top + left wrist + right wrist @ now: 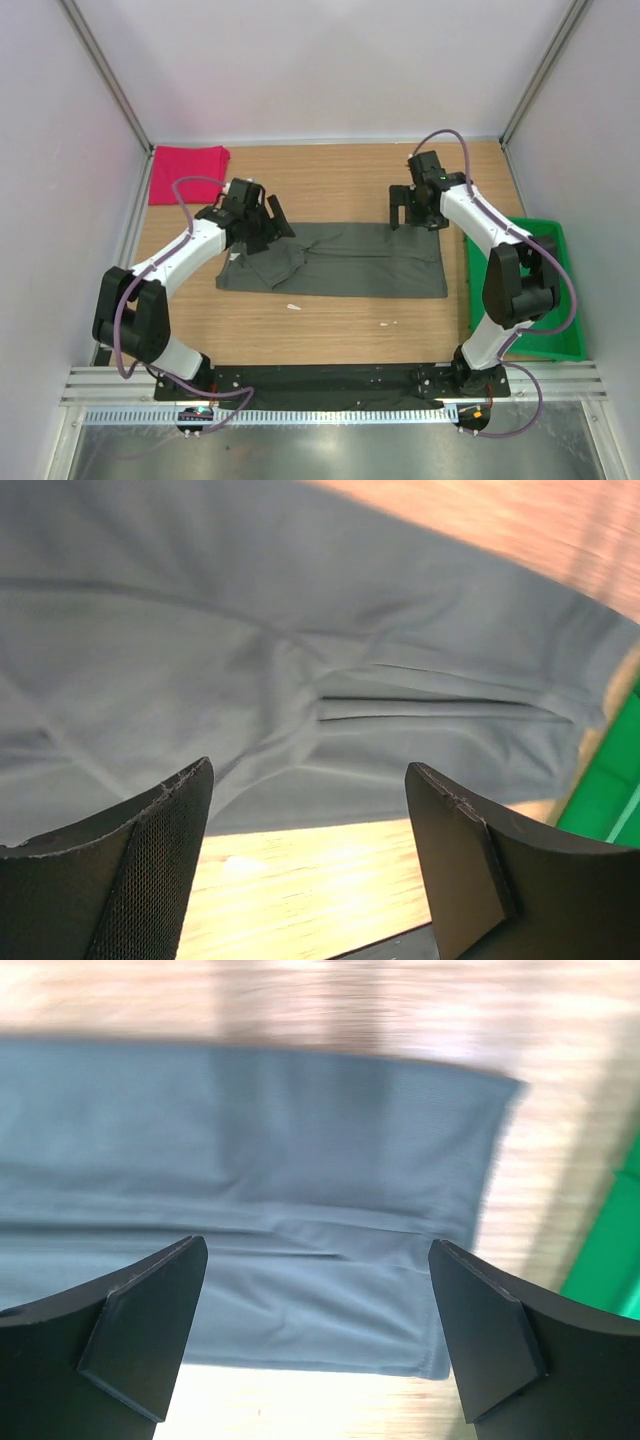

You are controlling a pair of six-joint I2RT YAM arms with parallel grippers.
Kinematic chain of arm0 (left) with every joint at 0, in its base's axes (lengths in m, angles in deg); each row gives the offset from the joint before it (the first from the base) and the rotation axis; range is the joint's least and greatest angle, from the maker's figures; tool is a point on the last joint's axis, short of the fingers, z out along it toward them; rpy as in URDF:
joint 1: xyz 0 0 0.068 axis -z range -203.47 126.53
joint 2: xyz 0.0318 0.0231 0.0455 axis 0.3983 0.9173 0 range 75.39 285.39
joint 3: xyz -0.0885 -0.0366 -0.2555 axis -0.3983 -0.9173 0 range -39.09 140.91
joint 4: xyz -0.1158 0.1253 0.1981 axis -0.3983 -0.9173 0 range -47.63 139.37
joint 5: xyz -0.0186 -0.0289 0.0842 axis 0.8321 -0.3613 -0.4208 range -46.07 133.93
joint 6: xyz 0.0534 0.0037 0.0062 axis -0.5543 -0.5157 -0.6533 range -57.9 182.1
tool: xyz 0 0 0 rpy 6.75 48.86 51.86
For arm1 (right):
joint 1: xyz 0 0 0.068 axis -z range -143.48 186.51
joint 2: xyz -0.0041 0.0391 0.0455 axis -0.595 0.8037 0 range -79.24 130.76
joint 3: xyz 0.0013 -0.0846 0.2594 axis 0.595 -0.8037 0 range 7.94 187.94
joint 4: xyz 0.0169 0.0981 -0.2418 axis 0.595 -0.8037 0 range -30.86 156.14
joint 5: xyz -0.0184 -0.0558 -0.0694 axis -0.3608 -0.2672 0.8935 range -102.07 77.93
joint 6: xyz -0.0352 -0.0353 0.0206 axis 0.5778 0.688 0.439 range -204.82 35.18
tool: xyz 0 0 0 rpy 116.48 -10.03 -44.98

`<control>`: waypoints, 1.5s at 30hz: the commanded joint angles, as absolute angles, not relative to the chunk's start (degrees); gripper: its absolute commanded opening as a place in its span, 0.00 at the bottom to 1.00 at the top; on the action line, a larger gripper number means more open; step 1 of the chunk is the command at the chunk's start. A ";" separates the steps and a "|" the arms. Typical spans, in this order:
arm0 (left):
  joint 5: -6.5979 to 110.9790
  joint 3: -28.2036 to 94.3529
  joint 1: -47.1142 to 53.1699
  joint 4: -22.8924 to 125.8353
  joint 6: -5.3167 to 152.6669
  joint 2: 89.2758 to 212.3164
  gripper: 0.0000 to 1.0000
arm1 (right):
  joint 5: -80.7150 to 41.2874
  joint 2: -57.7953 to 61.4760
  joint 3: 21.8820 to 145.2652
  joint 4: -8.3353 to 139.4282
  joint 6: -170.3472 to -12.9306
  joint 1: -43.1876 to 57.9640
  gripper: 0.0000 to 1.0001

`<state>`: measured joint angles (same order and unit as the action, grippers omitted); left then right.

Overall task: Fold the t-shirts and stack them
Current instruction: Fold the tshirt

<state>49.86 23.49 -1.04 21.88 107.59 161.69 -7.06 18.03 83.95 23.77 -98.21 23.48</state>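
Observation:
A dark grey-olive t-shirt [350, 262] lies flat in the middle of the table, folded lengthwise into a long strip. My left gripper [268, 228] hovers over its left end, jaws open and empty. The left wrist view shows the grey cloth [300, 660] beyond the open left gripper [308, 770]. My right gripper [413, 215] hangs above the strip's back right corner, also open. Between its fingers [317, 1245] the right wrist view shows the shirt's hemmed end [300, 1190], untouched. A bright pinkish-red t-shirt [188, 172] sits folded at the back left corner.
A green plastic tray [565, 300] stands along the right side of the table, also seen as a green edge [612, 780] in the left wrist view. Two small white scraps [293, 306] lie on the wood in front of the grey shirt. White walls enclose the table.

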 commanded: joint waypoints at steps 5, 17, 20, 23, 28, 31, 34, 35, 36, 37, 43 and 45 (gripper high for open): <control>41.57 20.32 -2.11 20.98 120.88 164.68 0.80 | -11.28 14.98 83.19 27.80 -85.55 14.02 1.00; 36.02 29.54 -2.11 13.24 124.06 181.98 0.83 | -17.17 20.07 77.82 35.20 -78.41 12.43 1.00; 35.67 31.83 -2.11 12.28 123.01 185.50 0.84 | -16.21 21.48 76.15 35.38 -78.76 12.43 1.00; 34.88 33.93 -2.11 12.02 121.16 188.23 0.84 | -14.98 23.06 75.09 35.30 -82.79 12.43 1.00; 32.86 39.73 -2.11 10.26 115.46 193.15 0.82 | -9.38 23.59 69.74 35.03 -88.16 10.85 1.00; 33.64 45.18 -2.11 9.12 109.22 197.11 0.81 | -5.49 22.72 66.39 33.28 -92.88 10.85 1.00; 34.00 53.43 -2.03 5.34 102.63 202.38 0.80 | -4.53 21.14 66.65 30.65 -97.11 9.10 1.00; 33.56 55.72 -2.03 4.03 99.39 203.70 0.80 | -4.43 20.61 66.82 30.37 -99.83 8.75 1.00; 33.38 59.48 -1.94 3.32 98.06 204.75 0.80 | -4.34 20.08 66.83 29.94 -102.03 8.48 1.00; 33.12 61.95 -1.94 2.62 96.82 207.29 0.80 | -4.77 19.29 66.91 29.76 -103.70 7.78 1.00; 32.15 80.22 -1.85 -1.87 88.21 217.14 0.80 | -6.36 19.72 62.45 32.90 -113.47 2.95 1.00; 31.54 84.81 -1.76 -2.31 86.28 221.45 0.80 | -7.15 20.34 61.12 34.76 -116.10 -0.38 1.00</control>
<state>34.30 80.34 -1.30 -2.90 92.95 213.36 -4.48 18.69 65.76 35.90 -107.54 3.48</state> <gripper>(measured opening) 0.801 0.996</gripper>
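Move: Open and about 10 cm above the cloth, the left hand has the t-shirt's sleeve fold below it, roughly 4 cm back and 1 cm left. The neck tag lies 9 cm left and 3 cm back; the red folded shirt lies about 19 cm ahead and 20 cm left. For the right hand, the t-shirt's right half lies some 8 cm back, 6 cm left and 9 cm down, and its right end is 8 cm back and 6 cm right. Both open grippers come down flat on the t-shirt and drag it round between them. The left sinks about 10 cm, easing left, then slides forward some 12 cm, turning clockwise. The right swings 8 cm left with a 30-degree counter-clockwise turn, sinks while easing back, then drags back and slightly left, turning back clockwise. ##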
